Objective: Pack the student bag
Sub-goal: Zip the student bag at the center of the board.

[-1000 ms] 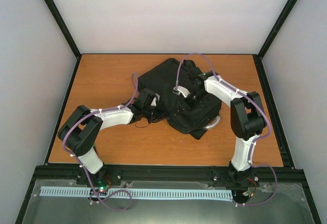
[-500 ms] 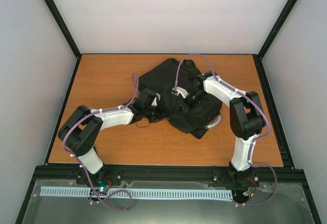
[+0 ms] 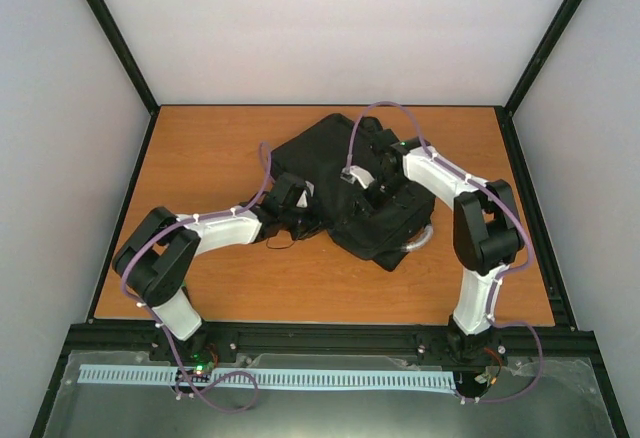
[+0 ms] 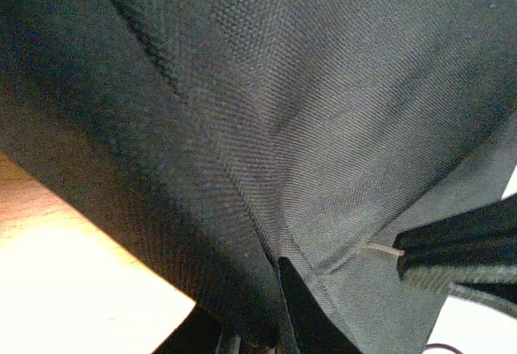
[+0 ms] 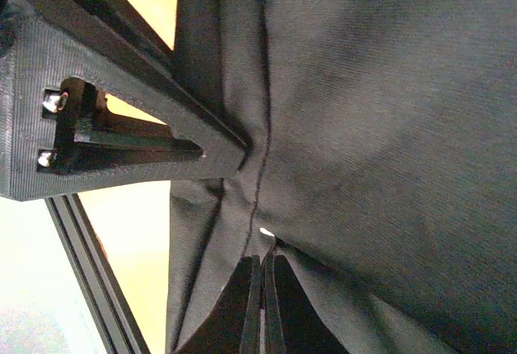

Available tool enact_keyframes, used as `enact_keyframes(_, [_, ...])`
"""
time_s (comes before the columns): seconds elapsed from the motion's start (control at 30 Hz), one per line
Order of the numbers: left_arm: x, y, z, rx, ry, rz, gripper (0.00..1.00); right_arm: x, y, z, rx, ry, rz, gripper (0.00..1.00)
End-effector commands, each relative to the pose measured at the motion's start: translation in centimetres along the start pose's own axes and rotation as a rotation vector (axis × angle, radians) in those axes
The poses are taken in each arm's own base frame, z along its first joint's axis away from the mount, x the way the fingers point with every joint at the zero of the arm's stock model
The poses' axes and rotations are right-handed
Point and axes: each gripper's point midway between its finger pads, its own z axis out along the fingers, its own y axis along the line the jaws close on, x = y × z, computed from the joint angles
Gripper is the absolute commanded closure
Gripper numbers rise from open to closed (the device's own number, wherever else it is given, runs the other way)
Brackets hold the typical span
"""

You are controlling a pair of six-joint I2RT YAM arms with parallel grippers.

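Observation:
The student bag [image 3: 335,173], a large black fabric backpack, lies slumped on the middle of the wooden table. My left gripper [image 3: 298,220] is at its near-left edge. In the left wrist view, black weave [image 4: 307,111] fills the frame and a fold runs down beside one dark finger [image 4: 300,309]. The left gripper [image 4: 273,280] is pinched shut on that fold, and its other finger is hidden by cloth. My right gripper [image 3: 366,194] sits on top of the bag. Its two fingers [image 5: 279,305] press together at a stitched seam [image 5: 260,87], so the right gripper [image 5: 263,263] is shut on the bag's small zipper pull.
A black ribbed plastic piece with two screws [image 5: 121,132] presses against the bag in the right wrist view. A thin dark cord [image 3: 278,244] lies on the table near the left gripper. The black frame rail [image 3: 330,336] runs along the near edge. Bare wood [image 3: 200,158] lies left of the bag.
The right gripper's fingers have come together on the bag's zipper pull, with its wrist shifting slightly. The left gripper has tightened a little and stayed in place.

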Motion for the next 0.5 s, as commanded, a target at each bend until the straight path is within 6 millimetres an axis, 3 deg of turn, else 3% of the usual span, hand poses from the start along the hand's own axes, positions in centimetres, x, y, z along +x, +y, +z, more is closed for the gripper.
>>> enact_keyframes(0.0, [-0.2,-1.4,-0.9,0.035,-0.033,0.040,0.99,-1.3,-2.3,-4.0,0.105,-0.087,0.008,0.97])
enact_keyframes(0.47, [0.7,0.7,-2.0,-0.013,-0.050,0.030,0.99,-1.3,-10.7,-12.0,0.242,-0.215,0.124,0.97])
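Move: The right hand already has the zip pull between its fingertips; the zip's far end, where the pull is being taken, lies about 12 cm ahead and 13 cm to the right at much the same height. The bag handle is some 14 cm to this hand's right, 6 cm back and 6 cm lower. The left hand still pinches the bag's near-left edge right at its fingertips, with the zip pull about 3 cm ahead of it, 6 cm to its right and slightly higher. With its fingers kept shut on the zip pull, the right hand speeds up and draws the pull along the track, away from the left gripper, some 12 cm diagonally to the right and forward towards the zip's far end, rising about 4 cm as the wrist swings roughly 15 degrees clockwise. The left hand keeps its pinch on the bag's near-left edge, holding the cloth back against the pull while easing up and to its left by about a centimetre. ##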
